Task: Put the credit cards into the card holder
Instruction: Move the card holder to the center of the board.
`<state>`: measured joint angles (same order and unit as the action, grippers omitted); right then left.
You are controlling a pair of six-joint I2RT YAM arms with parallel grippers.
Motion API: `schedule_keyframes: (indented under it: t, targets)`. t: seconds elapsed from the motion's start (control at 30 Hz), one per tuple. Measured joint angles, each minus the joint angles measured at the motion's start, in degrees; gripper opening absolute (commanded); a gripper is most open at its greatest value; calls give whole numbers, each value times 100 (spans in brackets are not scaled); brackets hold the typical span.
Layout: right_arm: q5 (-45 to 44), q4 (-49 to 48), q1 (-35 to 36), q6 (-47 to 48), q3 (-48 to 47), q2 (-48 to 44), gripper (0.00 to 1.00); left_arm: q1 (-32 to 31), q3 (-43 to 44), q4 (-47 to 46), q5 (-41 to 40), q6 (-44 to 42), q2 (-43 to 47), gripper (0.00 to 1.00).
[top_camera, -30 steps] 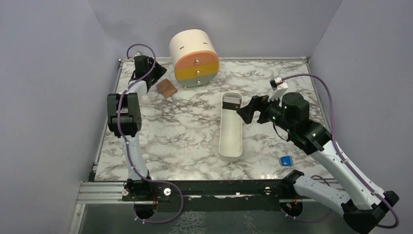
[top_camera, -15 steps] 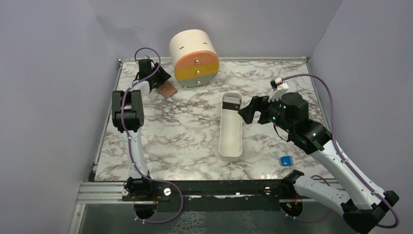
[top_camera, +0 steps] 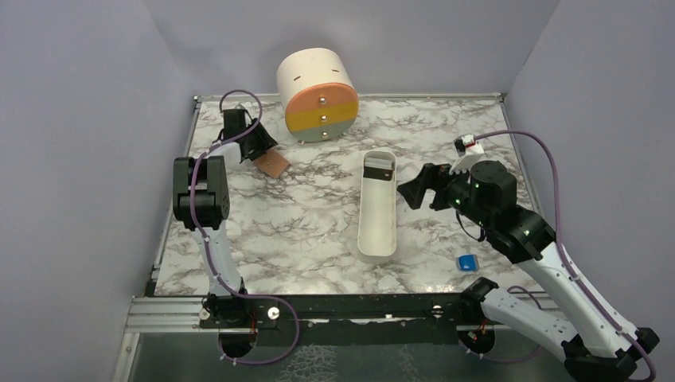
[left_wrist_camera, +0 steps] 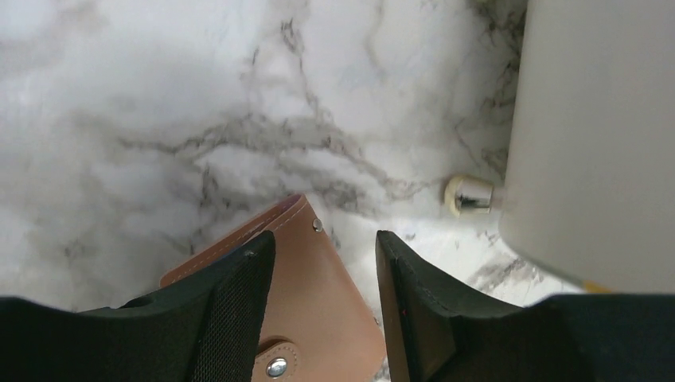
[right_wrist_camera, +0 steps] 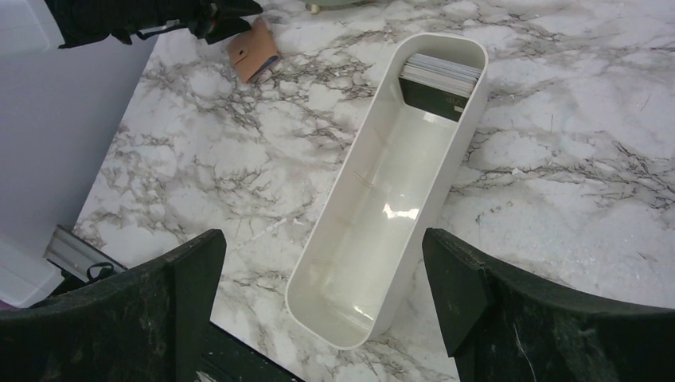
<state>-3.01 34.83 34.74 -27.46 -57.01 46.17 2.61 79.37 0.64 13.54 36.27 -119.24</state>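
The card holder (top_camera: pixel 273 165), a tan leather wallet with a metal snap stud, lies shut on the marble at the back left. My left gripper (top_camera: pixel 259 148) reaches down over it. In the left wrist view the card holder (left_wrist_camera: pixel 322 294) sits between the fingers: the left finger overlaps it and a gap shows at the right finger, so the gripper is open. The credit cards (top_camera: pixel 380 168) stand as a stack at the far end of the white tray (top_camera: pixel 377 227). In the right wrist view the credit cards (right_wrist_camera: pixel 440 78) show grey edges and a black face. My right gripper (top_camera: pixel 415 190) hovers wide open and empty beside the tray.
A cream cylinder with orange, yellow and green drawer fronts (top_camera: pixel 318 94) stands at the back, its wall (left_wrist_camera: pixel 597 143) and foot (left_wrist_camera: pixel 470 195) close to the right of my left fingers. A small blue block (top_camera: pixel 466 262) lies near the front right.
My left gripper has come toward the front and over the card holder, narrowing its jaws; the card holder has shifted a little toward the front. The right arm has drawn back slightly to the right.
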Motion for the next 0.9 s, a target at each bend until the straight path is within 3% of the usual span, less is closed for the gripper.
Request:
schedule_keyframes:
  t: [0.67,0.9]
  targets:
    - [256,503,0,-269,160,-437,93,-201,-3270,-223,-92,518,2557,56]
    - [407,490,0,-330,140,-529,91,-514,-3980,-455,9,640,3106,56]
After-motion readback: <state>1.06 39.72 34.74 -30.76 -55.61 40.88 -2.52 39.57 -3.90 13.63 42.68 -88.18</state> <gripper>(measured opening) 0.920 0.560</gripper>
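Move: The card holder lies flat under the left hand's fingertips, its middle about 3 cm back of the hand, straight in line sideways, and 2 cm below. The board's center is roughly 12 cm back and 25 cm right of that hand, the drawer cabinet 12 cm ahead and 16 cm right, the white tray's middle 18 cm back and 33 cm right. From the right hand, the card holder is some 28 cm ahead, 42 cm left, 25 cm below. The card holder is dragged back towards the robot under the left hand, whose fingers stay about half open, one fingertip still resting on its top face near the far edge. The hand slides low and nearly level, roughly 17 cm back, bending off to the right late on by about 4 cm, and tips down slightly. The empty right hand eases back about 3 cm. ##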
